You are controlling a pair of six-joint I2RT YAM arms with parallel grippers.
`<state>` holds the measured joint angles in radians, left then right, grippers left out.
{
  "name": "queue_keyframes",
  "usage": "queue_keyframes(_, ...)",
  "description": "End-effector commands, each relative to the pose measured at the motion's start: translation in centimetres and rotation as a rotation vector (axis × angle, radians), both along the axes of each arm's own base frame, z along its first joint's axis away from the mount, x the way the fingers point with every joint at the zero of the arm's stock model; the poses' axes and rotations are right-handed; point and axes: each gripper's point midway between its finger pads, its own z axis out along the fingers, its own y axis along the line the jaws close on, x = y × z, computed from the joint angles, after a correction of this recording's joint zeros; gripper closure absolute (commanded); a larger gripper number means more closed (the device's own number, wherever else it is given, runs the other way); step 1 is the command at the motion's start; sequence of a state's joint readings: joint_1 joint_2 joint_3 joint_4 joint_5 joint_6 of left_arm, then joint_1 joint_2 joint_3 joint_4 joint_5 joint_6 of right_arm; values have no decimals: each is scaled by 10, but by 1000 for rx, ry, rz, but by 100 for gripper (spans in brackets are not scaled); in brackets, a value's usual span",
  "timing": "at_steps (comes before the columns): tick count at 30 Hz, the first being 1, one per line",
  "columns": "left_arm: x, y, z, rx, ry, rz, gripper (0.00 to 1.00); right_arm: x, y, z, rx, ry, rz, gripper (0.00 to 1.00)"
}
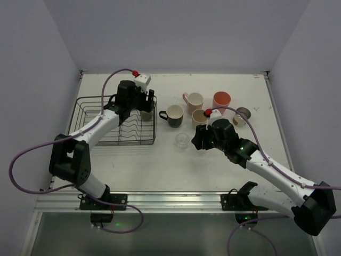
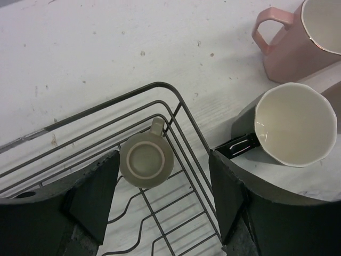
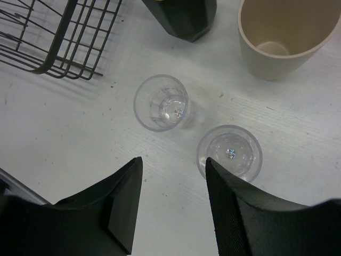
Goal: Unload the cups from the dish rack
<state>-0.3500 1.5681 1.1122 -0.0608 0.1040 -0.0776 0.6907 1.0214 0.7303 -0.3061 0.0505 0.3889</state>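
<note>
The dish rack (image 1: 96, 140) stands at the left, with an olive mug (image 2: 146, 161) in its far right corner. My left gripper (image 2: 162, 194) hovers open above that corner; the mug sits just off its left finger, untouched. On the table stand a black mug (image 1: 173, 114), pink mug (image 1: 193, 100), salmon tumbler (image 1: 221, 100), beige cup (image 1: 200, 116) and metallic cup (image 1: 241, 116). Two clear glasses (image 3: 161, 102) (image 3: 229, 152) stand in front of them. My right gripper (image 3: 173, 205) is open and empty above the table, its right finger beside the nearer glass.
The rack's right side wall (image 2: 186, 128) runs between my left fingers. The black mug's handle sits close outside my left gripper's right finger. White walls enclose the table on three sides. The rack's near corner (image 3: 64, 37) lies left of the glasses.
</note>
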Motion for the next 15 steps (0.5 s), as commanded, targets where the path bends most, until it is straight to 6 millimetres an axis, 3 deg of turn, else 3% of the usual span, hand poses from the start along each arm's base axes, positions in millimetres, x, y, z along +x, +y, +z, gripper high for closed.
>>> queue_keyframes(1,1,-5,3,109,-4,-133,28,-1,3,24,77,-76,15,47)
queue_keyframes(15,5,12,-53,209,124,-199,26,-5,6,33,118,-104,35,47)
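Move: Near the rack's far right corner, the upturned grey-green cup lies under the left hand, about 10 cm below and 2 cm ahead, with no sideways offset. From this hand, the rack corner is some 8 cm ahead and 4 cm right; the dark mug stands level, about 12 cm right, and the pink mug roughly 6 cm ahead and 21 cm right. From the right hand, the grey-green cup lies about 19 cm ahead, 23 cm left and 8 cm lower. Sinking almost straight down towards the grey-green cup after a brief near-hover, the left hand drops about 6 cm inside the rack's corner, its fingers held open. On the way the wrist tips farther downward, rolls its left side up and turns slightly clockwise, some 15 degrees in all. The empty right hand rises about 3 cm, away from the clear glasses, then stops. ##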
